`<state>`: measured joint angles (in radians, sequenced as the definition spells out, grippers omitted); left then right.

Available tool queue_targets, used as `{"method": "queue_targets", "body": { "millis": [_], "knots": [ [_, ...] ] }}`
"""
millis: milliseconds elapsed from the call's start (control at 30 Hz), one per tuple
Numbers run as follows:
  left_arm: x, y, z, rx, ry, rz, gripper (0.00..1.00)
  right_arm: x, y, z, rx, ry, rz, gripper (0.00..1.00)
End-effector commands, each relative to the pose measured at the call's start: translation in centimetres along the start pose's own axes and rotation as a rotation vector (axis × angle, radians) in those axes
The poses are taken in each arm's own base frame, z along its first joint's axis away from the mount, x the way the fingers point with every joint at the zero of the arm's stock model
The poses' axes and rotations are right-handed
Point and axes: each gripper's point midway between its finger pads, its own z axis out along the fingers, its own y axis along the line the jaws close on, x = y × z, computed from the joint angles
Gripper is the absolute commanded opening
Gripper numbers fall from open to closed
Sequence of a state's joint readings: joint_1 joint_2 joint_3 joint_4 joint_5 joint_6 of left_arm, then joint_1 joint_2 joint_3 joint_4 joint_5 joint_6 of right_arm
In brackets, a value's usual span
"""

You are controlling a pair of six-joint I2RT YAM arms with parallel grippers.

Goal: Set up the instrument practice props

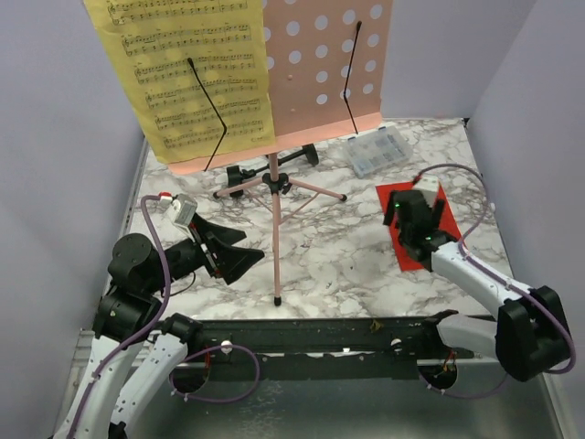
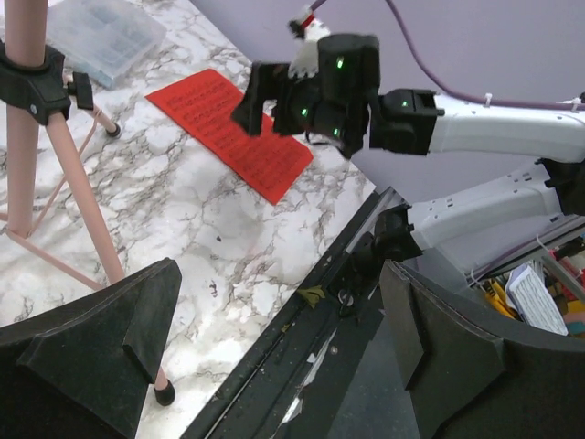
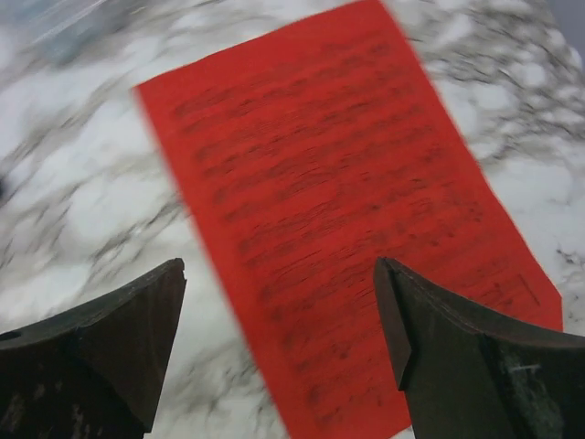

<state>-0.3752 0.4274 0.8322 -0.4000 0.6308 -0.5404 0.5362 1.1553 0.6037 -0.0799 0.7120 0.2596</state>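
Note:
The pink perforated music stand [image 1: 324, 55] rises at the back centre on thin tripod legs [image 1: 274, 187]. A yellow sheet-music page [image 1: 192, 73] rests on its left half. A red sheet-music page [image 1: 407, 251] lies flat on the marble at the right [image 3: 338, 201] [image 2: 228, 128]. Just above that page hovers my right gripper [image 1: 416, 219] [image 3: 283, 302], open and empty. My left gripper [image 1: 252, 248] [image 2: 283, 320] is open and empty at the near left, beside the front tripod leg [image 2: 82, 210]. A black dumbbell-shaped object lies behind the tripod, partly hidden.
A clear plastic compartment box [image 1: 379, 151] sits at the back right [image 2: 101, 37]. Purple walls close in the left, back and right sides. A black rail [image 1: 320, 334] runs along the table's near edge [image 2: 302, 347].

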Motion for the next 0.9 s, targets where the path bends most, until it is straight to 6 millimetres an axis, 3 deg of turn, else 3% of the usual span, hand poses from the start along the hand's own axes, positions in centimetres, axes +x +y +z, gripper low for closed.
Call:
{"method": "queue_targets", "body": {
  "millis": [0, 100, 200, 367, 467, 600, 733, 867],
  "knots": [
    [1.1, 1.4, 0.3, -0.041, 0.019, -0.03, 0.99, -0.7, -3.9, 4.0, 0.015, 0.047, 0.488, 0.9],
    [1.7, 1.9, 0.4, -0.052, 0.029, -0.03, 0.99, 1.1, -9.2, 5.6, 0.101, 0.072, 0.81, 0.91],
    [2.3, 2.3, 0.4, -0.057, 0.036, -0.03, 0.99, 4.1, -14.3, 5.3, 0.193, 0.072, 1.114, 0.9],
    [3.3, 2.6, 0.2, -0.055, 0.047, -0.026, 0.99, 8.1, -17.6, 3.1, 0.284, -0.025, 1.372, 0.9],
    [3.6, 2.6, 0.1, -0.054, 0.048, -0.021, 0.99, 10.5, -18.1, 1.9, 0.294, -0.061, 1.492, 0.89],
    [3.6, 2.5, 0.0, -0.049, 0.044, -0.013, 0.99, 12.1, -16.8, 2.0, 0.259, -0.031, 1.55, 0.9],
    [3.6, 2.3, -0.2, -0.045, 0.035, -0.003, 0.99, 12.2, -15.4, 1.9, 0.146, -0.061, 1.517, 0.89],
    [3.4, 2.1, -0.5, -0.043, 0.019, 0.009, 0.99, 11.1, -16.4, 2.0, 0.158, -0.051, 1.355, 0.89]
  ]
}}
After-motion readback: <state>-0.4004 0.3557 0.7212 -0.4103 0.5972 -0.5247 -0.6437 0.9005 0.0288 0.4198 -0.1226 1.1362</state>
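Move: The red sheet's middle lies about 6 cm ahead of the right hand, 3 cm to its right and 9 cm below; its near right corner is some 6 cm back, 18 cm to the right. The clear case is roughly 31 cm ahead and 13 cm left, the stand's right foot 16 cm ahead and 24 cm left, both table-low. From the left hand the sheet is some 23 cm ahead, 60 cm right, 31 cm below. The right hand brings its open lower finger to the red sheet's near edge, seeming to slip just under it by the right corner. It sweeps right nearly 20 cm, soon also drawing back and down about 7 cm, rolling left side up some 65 degrees and turning clockwise, then eases slightly left and forward. The empty, open left hand sinks about 4 cm. ##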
